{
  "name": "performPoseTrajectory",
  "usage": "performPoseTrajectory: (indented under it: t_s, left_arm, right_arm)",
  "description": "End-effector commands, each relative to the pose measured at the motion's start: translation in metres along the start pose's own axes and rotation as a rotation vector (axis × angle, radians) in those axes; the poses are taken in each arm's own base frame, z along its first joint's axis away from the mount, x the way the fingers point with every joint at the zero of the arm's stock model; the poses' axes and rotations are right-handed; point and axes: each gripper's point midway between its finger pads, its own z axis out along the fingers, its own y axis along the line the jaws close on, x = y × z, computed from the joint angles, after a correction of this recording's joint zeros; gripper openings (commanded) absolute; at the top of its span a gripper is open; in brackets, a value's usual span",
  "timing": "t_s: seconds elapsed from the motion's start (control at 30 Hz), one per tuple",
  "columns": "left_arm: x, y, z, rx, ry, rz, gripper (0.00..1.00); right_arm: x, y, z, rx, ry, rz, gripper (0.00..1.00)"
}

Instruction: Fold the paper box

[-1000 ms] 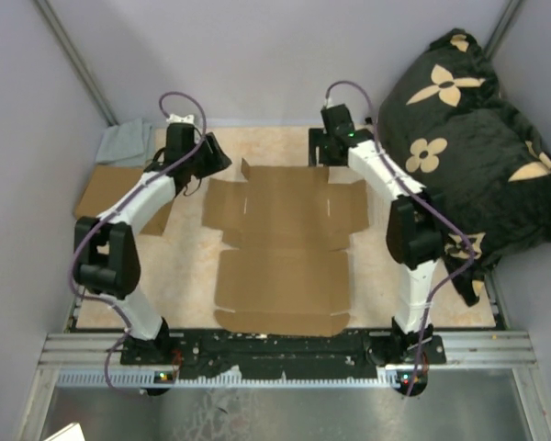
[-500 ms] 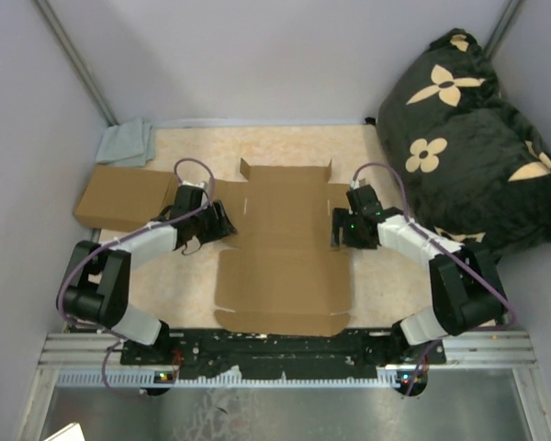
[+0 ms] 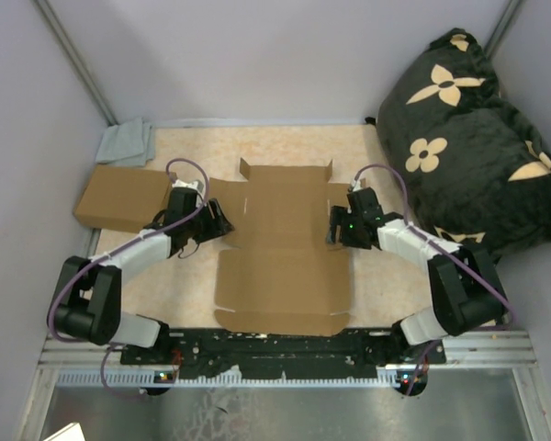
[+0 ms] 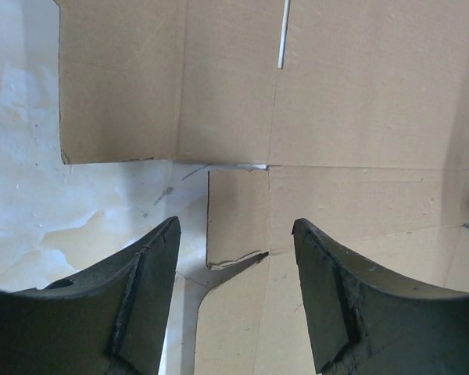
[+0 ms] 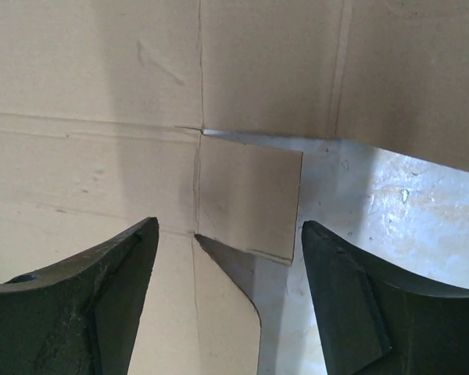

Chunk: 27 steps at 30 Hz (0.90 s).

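The paper box (image 3: 285, 266) lies as a flat brown cardboard sheet in the middle of the table. My left gripper (image 3: 222, 220) sits low at its left edge, and my right gripper (image 3: 334, 227) at its right edge. In the left wrist view the left gripper (image 4: 236, 226) is open, straddling a small tab (image 4: 236, 211) at a notch in the sheet (image 4: 359, 94). In the right wrist view the right gripper (image 5: 229, 226) is open around the matching tab (image 5: 248, 195) of the sheet (image 5: 86, 78). Neither gripper holds anything.
A ready-made shallow cardboard box (image 3: 119, 197) lies at the left, close behind my left arm. A grey cloth (image 3: 124, 142) sits in the back left corner. A large black flowered cushion (image 3: 468, 138) fills the right side. Grey walls enclose the table.
Both arms have swung down from the sheet's far corners to its side notches, level with the table. In the last half second they barely shifted.
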Motion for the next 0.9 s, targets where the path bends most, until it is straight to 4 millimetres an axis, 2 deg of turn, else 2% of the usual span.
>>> performPoseTrajectory:
  t_s: [0.0,0.17,0.43,0.87]
  left_arm:
    - [-0.006,-0.001,0.002,-0.006,-0.014,0.009,0.67]
    - [-0.008,0.001,0.003,-0.023,-0.012,0.013,0.67]
    - [-0.009,-0.001,0.005,-0.016,-0.013,0.006,0.67]
    - [-0.01,-0.001,0.016,-0.025,0.026,0.015,0.68]
  right_arm:
    - [-0.028,0.012,0.006,-0.017,-0.068,0.008,0.74]
    - [-0.033,0.014,0.006,-0.021,-0.079,-0.004,0.67]
    - [-0.047,0.017,-0.013,-0.031,-0.14,-0.017,0.4]
    - [-0.046,0.018,-0.012,-0.034,-0.127,-0.033,0.35]
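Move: The right tab, the small cardboard square between the side flap and the near panel, lies about 1 cm ahead of the right hand, 1 cm to its right and 2 cm below. The right side flap is some 9 cm ahead and 3 cm right of that hand; the near panel's middle is about 9 cm back and 10 cm left. From the left hand, the left tab lies some 1 cm ahead, 1 cm right and 4 cm below. Down about 1 cm at first, then up some 2 cm while easing 1.5 cm forward, the right hand closes its wide-open fingers to roughly half that gap around the right tab, the right fingertip coming against its outer edge. The left hand hovers open over the left tab, sinking and creeping forward about 1 cm. ##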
